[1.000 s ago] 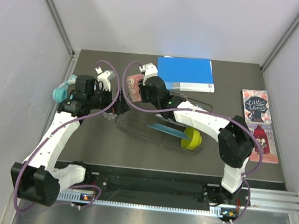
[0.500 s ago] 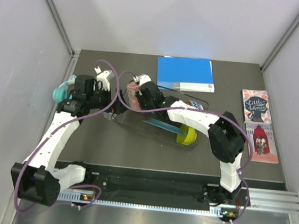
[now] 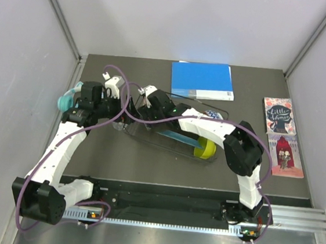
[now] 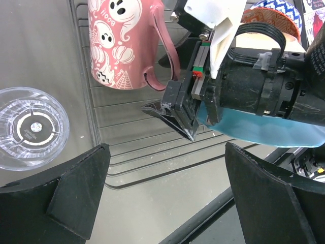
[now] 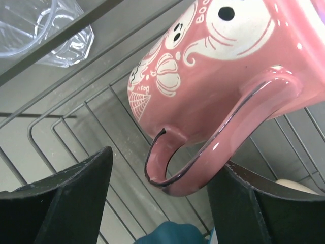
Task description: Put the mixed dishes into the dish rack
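The pink mug (image 4: 119,46) with white ghosts sits at the left end of the black wire dish rack (image 3: 167,141). Its handle (image 5: 203,162) lies between the fingers of my right gripper (image 5: 167,160). That gripper is open, with a gap between its left finger and the handle. The teal plate (image 3: 179,138) and the yellow-green bowl (image 3: 205,149) are in the rack further right. The clear cup (image 4: 30,127) stands on the table just outside the rack's left end. My left gripper (image 4: 166,147) hangs open and empty over that end.
A blue book (image 3: 202,79) lies at the back. Two picture books (image 3: 277,115) lie at the right. Teal headphones (image 3: 66,100) sit by the left wall. A blue-and-white patterned bowl (image 4: 274,12) is behind the right wrist.
My right arm has carried the pink mug toward the front and down into the rack's left end. Its jaws have parted off the handle. The left arm has stayed where it was.
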`<state>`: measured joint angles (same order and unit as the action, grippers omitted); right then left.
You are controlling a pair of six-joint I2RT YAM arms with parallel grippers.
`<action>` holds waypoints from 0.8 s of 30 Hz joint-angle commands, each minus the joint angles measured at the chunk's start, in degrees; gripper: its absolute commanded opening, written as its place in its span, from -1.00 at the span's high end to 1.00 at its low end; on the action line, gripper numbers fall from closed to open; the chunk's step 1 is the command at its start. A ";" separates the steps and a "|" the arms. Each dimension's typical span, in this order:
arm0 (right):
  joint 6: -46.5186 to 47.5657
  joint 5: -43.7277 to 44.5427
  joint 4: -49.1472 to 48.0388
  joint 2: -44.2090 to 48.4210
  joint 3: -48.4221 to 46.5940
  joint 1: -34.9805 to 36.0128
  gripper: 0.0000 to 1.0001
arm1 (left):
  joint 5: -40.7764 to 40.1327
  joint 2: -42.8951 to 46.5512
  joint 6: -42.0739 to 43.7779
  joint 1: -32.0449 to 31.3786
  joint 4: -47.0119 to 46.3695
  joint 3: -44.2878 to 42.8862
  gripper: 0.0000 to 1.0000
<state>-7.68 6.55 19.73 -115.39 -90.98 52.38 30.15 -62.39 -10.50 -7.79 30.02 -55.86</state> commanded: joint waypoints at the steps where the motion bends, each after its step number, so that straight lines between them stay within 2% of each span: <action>1: -0.40 1.71 9.97 -0.36 -3.23 -0.70 -0.43 | 0.43 1.13 -0.04 0.41 -2.60 -1.18 -0.98; 4: 0.03 1.80 11.29 -0.62 -5.60 -1.40 -0.43 | 0.52 1.13 -0.39 0.50 -2.77 -0.92 -0.98; 10: 0.12 -1.26 13.23 -2.81 -10.08 -3.77 -0.15 | 0.70 1.66 -0.66 0.58 -3.04 -0.31 -0.98; 14: 0.39 -4.08 13.85 -4.75 -12.02 -4.65 0.20 | 0.52 2.10 -0.40 0.58 -2.86 -0.13 -0.98; 16: 0.74 -6.19 14.90 -5.97 -13.87 -4.92 0.22 | 0.70 2.10 -0.40 0.58 -3.04 0.04 -0.98; 19: 0.56 -9.44 16.13 -7.30 -16.15 -5.80 0.36 | 0.87 2.10 -0.48 0.58 -3.13 0.13 -0.98; 20: 0.56 -10.23 16.39 -7.56 -16.51 -6.06 0.51 | 0.87 2.10 -0.31 0.58 -3.04 0.13 -0.98; 24: 1.09 -12.69 18.33 -9.06 -18.88 -6.15 0.82 | 0.70 2.01 0.04 0.58 -3.04 0.05 -0.98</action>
<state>-7.49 -1.58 36.45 -123.02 -105.60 46.50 30.22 -61.63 -10.57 -7.53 29.93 -55.81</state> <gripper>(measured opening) 0.176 0.990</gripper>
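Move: The mug's handle already sits between the right hand's open fingers. The tilted mug's middle is about 5 cm ahead and 4 cm left of that hand, at its height, in the rack's left end. The glass stands some 15 cm left, 3 cm back and 4 cm lower; the teal plate is about 6 cm back and 13 cm right, roughly level with the hand. From the left hand, the mug is roughly 8 cm ahead, 7 cm right and 5 cm lower. Rightwards and slightly up at first, then forward and down, the right hand works round the mug at the rack's left end, ending some 3 cm from its start and pointing about 10 degrees more steeply down. Its fingers spread no further; they close most of the way, pinching the mug at its handle. ##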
